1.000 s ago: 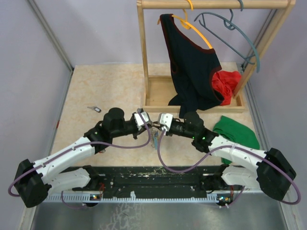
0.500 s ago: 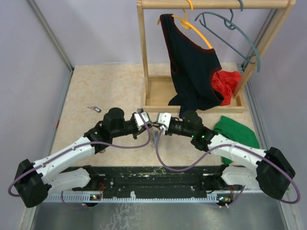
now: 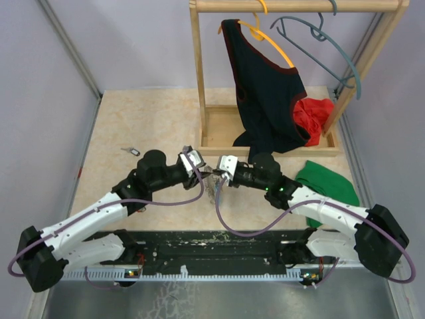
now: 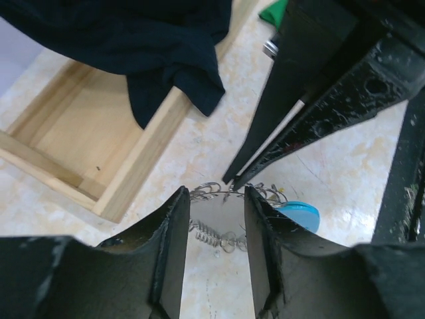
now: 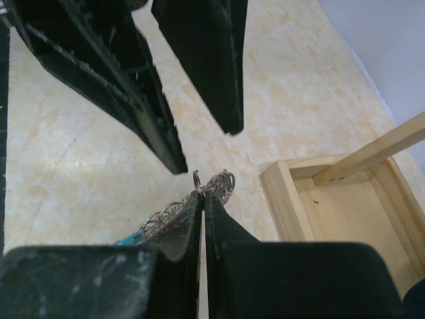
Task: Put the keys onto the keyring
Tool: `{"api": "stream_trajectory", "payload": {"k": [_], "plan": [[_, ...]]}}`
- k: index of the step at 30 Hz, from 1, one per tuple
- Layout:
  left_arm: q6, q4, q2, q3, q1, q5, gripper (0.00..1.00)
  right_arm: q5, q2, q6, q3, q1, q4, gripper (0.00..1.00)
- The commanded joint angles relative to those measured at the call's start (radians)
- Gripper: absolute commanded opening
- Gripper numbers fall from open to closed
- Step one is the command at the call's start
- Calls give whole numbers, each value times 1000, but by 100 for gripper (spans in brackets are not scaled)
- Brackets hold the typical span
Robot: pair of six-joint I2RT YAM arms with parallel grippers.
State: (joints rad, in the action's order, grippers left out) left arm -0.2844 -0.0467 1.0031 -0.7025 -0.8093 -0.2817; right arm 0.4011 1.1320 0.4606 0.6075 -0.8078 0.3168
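Observation:
The keyring (image 3: pixel 212 187), a loop of thin coiled wire with a light-blue section (image 4: pixel 300 214), hangs low over the table between both arms. My right gripper (image 5: pixel 202 196) is shut on the keyring's wire (image 5: pixel 222 181) at its very tips. My left gripper (image 4: pixel 216 193) stands open just short of the coil (image 4: pixel 211 234), with nothing between its fingers. From above, the left gripper (image 3: pixel 199 166) and right gripper (image 3: pixel 217 174) almost meet nose to nose. One small dark-headed key (image 3: pixel 131 151) lies alone on the table at the left.
A wooden rack (image 3: pixel 198 80) with a box base (image 3: pixel 219 129) stands behind the grippers. It holds a dark garment (image 3: pixel 265 93) on an orange hanger and a grey-blue hanger (image 3: pixel 319 46). A red cloth (image 3: pixel 313 114) and a green cloth (image 3: pixel 325 183) lie at the right.
My left gripper has opened and risen a little. My right gripper has closed on the keyring's wire.

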Motion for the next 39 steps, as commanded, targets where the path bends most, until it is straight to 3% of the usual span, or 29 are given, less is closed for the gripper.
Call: {"api": "stream_trajectory", "payload": {"k": [1, 5, 13, 17, 26, 39], "plan": [[102, -84, -45, 27, -5, 137, 46, -6, -52, -39, -14, 22, 95, 0], [219, -85, -79, 54, -4, 328, 53, 1, -57, -53, -26, 27, 116, 0], [538, 165, -109, 77, 44, 679, 65, 14, -57, -75, -47, 27, 146, 0], [725, 299, -122, 120, 139, 697, 70, 29, -61, -89, -60, 27, 166, 0], [942, 472, -107, 215, 352, 635, 76, 57, -55, -118, -71, 26, 180, 0], [1416, 878, -131, 192, 377, 713, 77, 106, -74, -160, -97, 27, 235, 0]]}}
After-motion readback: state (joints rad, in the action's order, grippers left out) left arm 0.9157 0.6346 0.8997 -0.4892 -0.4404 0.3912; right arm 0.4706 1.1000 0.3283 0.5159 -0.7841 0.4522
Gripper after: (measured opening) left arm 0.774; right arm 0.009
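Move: The red-tagged key lies flat on the table about 26 cm to the left of my empty left hand, 5 cm back and roughly 21 cm below it. The black-tagged key lies some 20 cm farther out than the red-tagged one and 3 cm more to the left. The keyring hangs from my right fingers, 2 cm to my left hand's right, level with it fore and aft and 4 cm down. From my right hand, the red-tagged key is about 29 cm left, 6 cm back and 19 cm down. I take my left hand away from the keyring, rising slightly and arcing about 5 cm forward, then swing it some 23 cm left and down about 17 cm, drawing back as I near the red-tagged key. On the way I turn the wrist about 90 degrees counter-clockwise, tip the fingers steeply down and open them wider. My right fingers stay shut on the keyring, easing back about 1 cm. ##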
